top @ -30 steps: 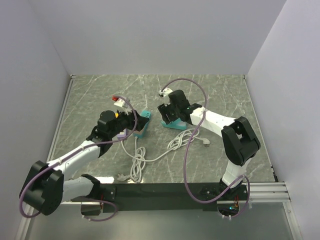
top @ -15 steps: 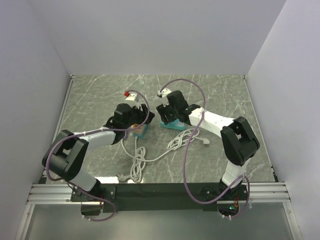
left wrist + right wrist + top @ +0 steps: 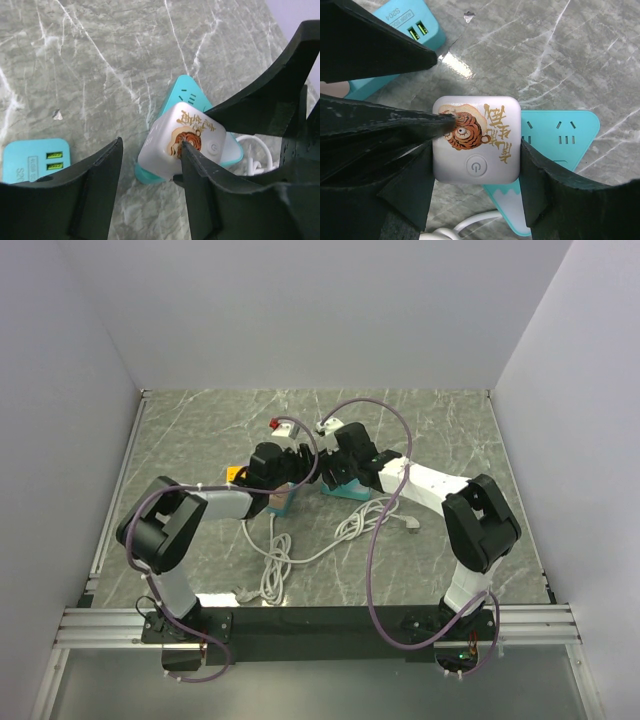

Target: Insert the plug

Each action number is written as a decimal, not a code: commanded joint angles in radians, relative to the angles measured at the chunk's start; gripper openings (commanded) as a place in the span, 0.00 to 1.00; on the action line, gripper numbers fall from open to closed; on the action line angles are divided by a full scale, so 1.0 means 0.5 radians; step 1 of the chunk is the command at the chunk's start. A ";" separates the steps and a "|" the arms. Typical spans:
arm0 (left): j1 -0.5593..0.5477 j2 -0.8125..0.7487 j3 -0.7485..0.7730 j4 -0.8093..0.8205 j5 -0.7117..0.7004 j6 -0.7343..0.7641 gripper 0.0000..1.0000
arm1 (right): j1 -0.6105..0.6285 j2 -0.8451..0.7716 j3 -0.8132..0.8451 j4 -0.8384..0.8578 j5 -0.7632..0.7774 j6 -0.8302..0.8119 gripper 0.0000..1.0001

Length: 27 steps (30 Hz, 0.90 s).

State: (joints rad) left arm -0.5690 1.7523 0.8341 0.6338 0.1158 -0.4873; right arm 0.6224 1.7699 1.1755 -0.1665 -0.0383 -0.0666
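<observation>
The plug (image 3: 490,112) is a white cube with a tiger picture and a power button on top. My right gripper (image 3: 476,167) is shut on its two sides, holding it on the left end of the teal power strip (image 3: 565,135). My left gripper (image 3: 151,142) is open and reaches in from the left. One of its fingertips (image 3: 442,121) touches the tiger picture on the plug's top face. In the left wrist view the plug (image 3: 165,135) sits on the strip (image 3: 187,90). In the top view both grippers (image 3: 303,472) (image 3: 332,475) meet above the strip (image 3: 352,490).
A second teal power strip with USB ports (image 3: 37,160) (image 3: 283,498) lies just left of the strip. A coiled white cable (image 3: 275,560) lies in front, one end (image 3: 410,525) to the right and another (image 3: 243,592) near the arm bases. Purple arm cables loop overhead.
My left arm has swung right, from over the second teal power strip to the plug, and its jaws have narrowed. The right gripper has kept its hold in place.
</observation>
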 commanded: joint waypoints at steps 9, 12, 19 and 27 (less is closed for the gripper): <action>-0.028 0.137 0.001 0.232 0.097 -0.019 0.40 | 0.111 0.218 -0.069 -0.520 -0.187 0.213 0.00; -0.034 0.155 -0.039 0.291 0.136 -0.041 0.39 | 0.142 0.237 -0.065 -0.520 -0.169 0.265 0.00; -0.055 0.211 -0.085 0.343 0.170 -0.053 0.35 | 0.185 0.249 -0.087 -0.477 -0.166 0.369 0.00; -0.108 0.315 -0.156 0.417 0.158 -0.081 0.33 | 0.203 0.289 -0.163 -0.416 -0.147 0.443 0.00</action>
State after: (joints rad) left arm -0.5743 1.8511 0.7952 0.9092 0.1406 -0.5182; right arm 0.6590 1.7882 1.1896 -0.1768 0.0460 0.0414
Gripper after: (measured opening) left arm 0.330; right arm 0.667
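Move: The white cube sits in the right hand's fingers, on the teal triangle strip, whose middle is about 4 cm below that hand, some 2 cm to its right and 1 cm back. From the left hand the cube lies about 3 cm to the right, 1 cm ahead and 2 cm lower. The pink cube on the long teal strip stands about 8 cm left of the left hand, 6 cm back and 3 cm lower. Edging about 1.5 cm to the right, the left hand brings its fingertips farther over the near corner of the white cube while its fingers close roughly halfway; its wrist then tips the fingers up some 5 degrees, the tips almost in place and seeming to bear on the cube. The right hand keeps its grip on the cube and twists it slowly clockwise by about 5 degrees, easing slightly left. ##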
